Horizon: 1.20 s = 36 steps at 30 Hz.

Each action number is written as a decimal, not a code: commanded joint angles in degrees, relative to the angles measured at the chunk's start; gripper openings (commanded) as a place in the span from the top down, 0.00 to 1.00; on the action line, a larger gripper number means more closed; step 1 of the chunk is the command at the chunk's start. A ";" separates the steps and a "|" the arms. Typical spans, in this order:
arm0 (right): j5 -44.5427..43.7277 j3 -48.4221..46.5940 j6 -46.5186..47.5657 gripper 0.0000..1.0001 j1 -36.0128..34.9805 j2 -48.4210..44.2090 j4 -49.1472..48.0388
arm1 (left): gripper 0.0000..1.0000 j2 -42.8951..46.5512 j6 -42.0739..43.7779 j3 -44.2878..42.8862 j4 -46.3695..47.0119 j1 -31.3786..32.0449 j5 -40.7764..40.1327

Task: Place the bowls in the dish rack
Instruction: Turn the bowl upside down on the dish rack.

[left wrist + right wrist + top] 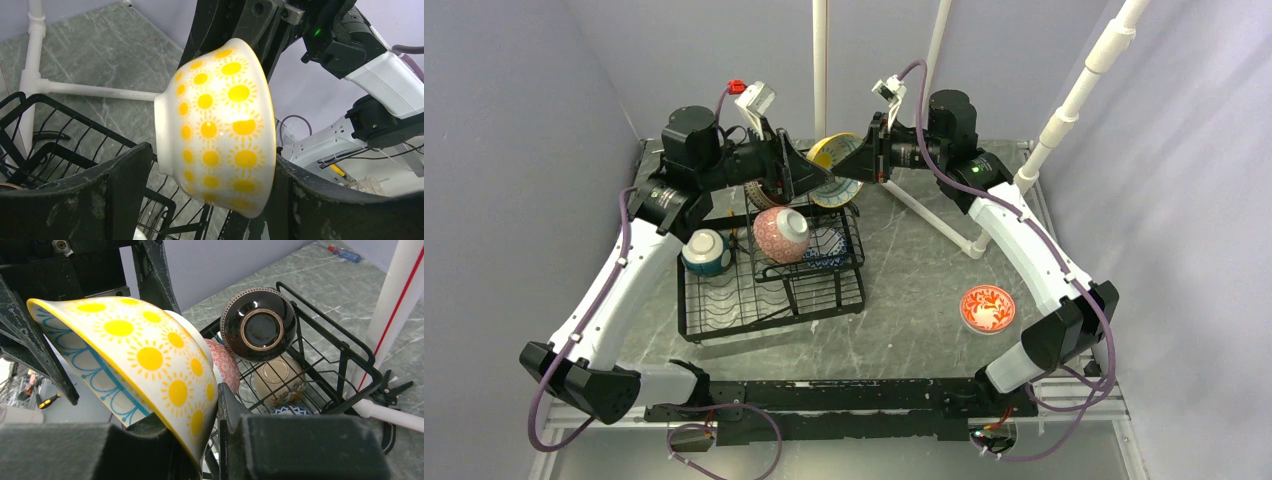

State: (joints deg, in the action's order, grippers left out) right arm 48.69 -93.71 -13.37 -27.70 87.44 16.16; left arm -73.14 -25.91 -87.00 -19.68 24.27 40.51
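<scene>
A yellow sun-dotted bowl [832, 150] hangs on its side above the back edge of the dish rack [769, 300]. My right gripper [852, 165] is shut on its rim [200, 415]. My left gripper [212, 165] stands open around the same bowl [220, 130]; its left finger [115, 185] is apart from the bowl's foot and its right finger [305, 200] is close against the rim. In the rack sit a pink bowl [781, 235], a teal bowl [706, 252], a blue-white bowl [829, 245], a brown bowl [258, 324] and a beige one [277, 380]. A red-patterned bowl [987, 308] lies on the table.
A white pipe frame [944, 215] runs across the table right of the rack, with uprights at the back. A black clamp [395, 390] sits by the pipe. A small blue-handled tool [345, 253] lies far off on the table.
</scene>
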 commanded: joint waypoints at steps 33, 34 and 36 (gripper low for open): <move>2.25 3.46 -7.07 0.35 0.57 0.36 -10.72 | 0.97 6.00 2.60 -0.75 -8.00 -1.77 -25.92; 2.36 3.68 -7.29 0.33 0.61 0.32 -11.12 | 0.97 6.92 3.01 -0.53 -8.32 -1.97 -26.92; 2.49 4.17 -7.76 0.29 0.55 0.28 -11.92 | 0.97 8.59 3.94 0.13 -8.66 -2.20 -28.73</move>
State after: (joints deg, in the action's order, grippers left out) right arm 49.25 -90.21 -19.25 -27.29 88.92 9.50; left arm -70.13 -24.14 -86.91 -30.20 22.76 16.60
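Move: The sun-patterned bowl, still pinched by its rim in the right gripper, has its middle about 4 cm to the left gripper's right and 2 cm ahead, nearly level. The pink bowl on the rack's upper tier sits some 9 cm left, 3 cm back and 14 cm below; the black bowl is 11 cm left, 7 cm ahead, equally low. From the right gripper, the sun-patterned bowl's middle lies 4 cm left, 3 cm back and 2 cm higher. Close the left gripper partway onto the sun-patterned bowl while the right keeps its pinch, then open the right fingers wide to let go, that hand easing about 1 cm down and forward. Draw the left gripper away forward and down, then swing it leftward over the rack, about 6 cm left and 4 cm forward in all, turning some 25 degrees counter-clockwise. ##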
